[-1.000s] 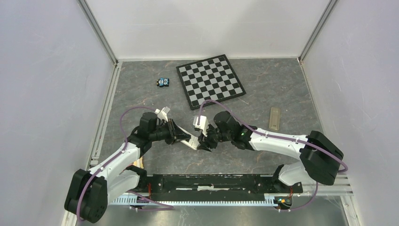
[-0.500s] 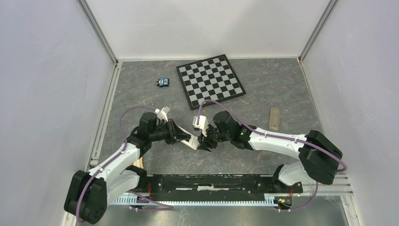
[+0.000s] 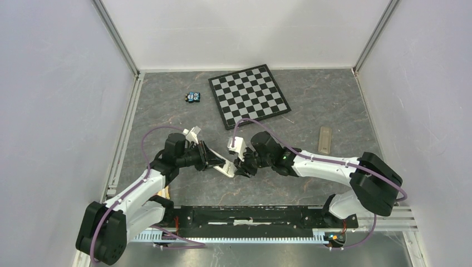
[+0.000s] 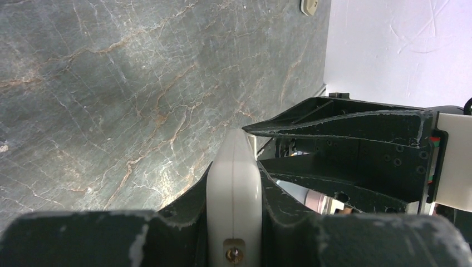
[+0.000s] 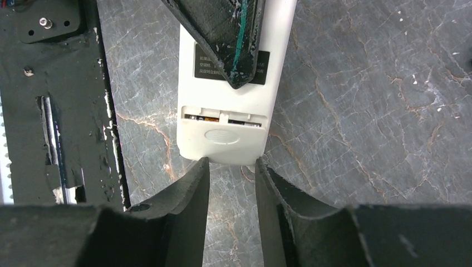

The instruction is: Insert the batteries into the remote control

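The white remote control [image 5: 228, 111] hangs just above the table, back side toward the right wrist view. My left gripper [image 3: 214, 163] is shut on it, one dark finger [image 5: 231, 39] lying across its label. In the left wrist view the remote control [image 4: 234, 183] is clamped edge-on. A narrow slit above the oval-marked cover shows gold and dark bits [image 5: 209, 117]. I cannot tell whether these are the batteries, which are otherwise hidden. My right gripper [image 5: 231, 159] is open, its fingertips touching the remote's lower end with nothing between them.
A checkerboard [image 3: 249, 95] lies at the back centre with a small blue toy [image 3: 193, 97] to its left. A tan oblong piece [image 3: 325, 139] rests to the right. The black base rail [image 3: 250, 214] runs along the near edge.
The right gripper's jaws have narrowed and its arm has edged slightly left toward the remote's end. The left arm and the remote have not moved.
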Controlling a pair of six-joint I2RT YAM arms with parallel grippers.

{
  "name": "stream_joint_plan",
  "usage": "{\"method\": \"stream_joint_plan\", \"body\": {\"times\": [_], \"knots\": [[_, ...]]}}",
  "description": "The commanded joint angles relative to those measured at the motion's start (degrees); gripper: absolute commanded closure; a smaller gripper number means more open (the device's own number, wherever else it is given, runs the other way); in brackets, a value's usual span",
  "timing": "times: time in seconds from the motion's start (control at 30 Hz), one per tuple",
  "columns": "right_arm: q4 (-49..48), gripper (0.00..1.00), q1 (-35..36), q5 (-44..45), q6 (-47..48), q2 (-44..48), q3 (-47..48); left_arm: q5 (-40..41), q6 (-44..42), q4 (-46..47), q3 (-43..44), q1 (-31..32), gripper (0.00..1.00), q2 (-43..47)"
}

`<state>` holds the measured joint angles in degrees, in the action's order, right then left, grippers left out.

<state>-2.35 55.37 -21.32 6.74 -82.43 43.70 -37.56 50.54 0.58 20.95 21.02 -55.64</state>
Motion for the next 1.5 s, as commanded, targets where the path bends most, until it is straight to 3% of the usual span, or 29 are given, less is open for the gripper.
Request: {"method": "stream_joint_plan", "body": {"times": [0.0, 0.13, 0.47, 0.6, 0.77, 1.03, 1.47], "knots": [[-1.96, 0.58, 0.26, -0.39, -0.92, -1.42, 2.52, -2.86, 2.45, 4.87, 0.41, 0.25, 0.98, 1.49], [-1.82, 0.51, 0.21, 2.8, -2.37, -1.6, 2.88, -3.4, 2.98, 5.46, 0.36, 0.22, 0.98, 1.85], [-2.79, 0.5, 0.2, 2.77, -4.22, -1.73, 3.75, -4.09, 3.85, 7.42, -0.47, 0.22, 0.98, 0.87], [-3.15, 0.41, 0.23, 3.46, -5.24, -1.28, 3.63, -3.7, 3.86, 7.42, -0.64, 0.23, 0.98, 0.91], [-3.89, 0.38, 0.23, 4.7, -6.65, -2.09, 3.69, -3.91, 4.19, 7.42, -0.56, 0.21, 0.98, 1.35], [-4.77, 0.39, 0.17, 9.92, -13.03, -3.29, 3.14, -4.84, 5.13, 8.15, -0.56, 0.25, 0.98, 2.4], [-5.28, 0.25, 0.07, 15.78, -24.15, -3.24, 1.36, -6.08, 6.9, 9.65, -0.56, 0.21, 0.98, 5.49]]}}
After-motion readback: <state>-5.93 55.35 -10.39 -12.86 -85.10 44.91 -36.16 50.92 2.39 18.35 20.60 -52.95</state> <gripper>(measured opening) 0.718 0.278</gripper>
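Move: The battery cover sits on the near-right end of the remote, which my left hand holds back side up. From my right hand point the cover is roughly 2 cm to the left, 1 cm back and 1 cm lower, right at the fingertips. The batteries showing in the slit lie about 3 cm to the left, 1 cm back and level in height. From my left hand the cover is some 5 cm to the right, 2 cm back and 2 cm down. My right hand dips slightly at the remote's cover end, then goes forward about 2.5 cm across it, turning clockwise some 20 degrees while its fingers spread plainly wider. The back finger ends over the cover, touch not certain, the other out in the open past the remote's forward edge. My left hand keeps its grip and holds the remote nearly still. ##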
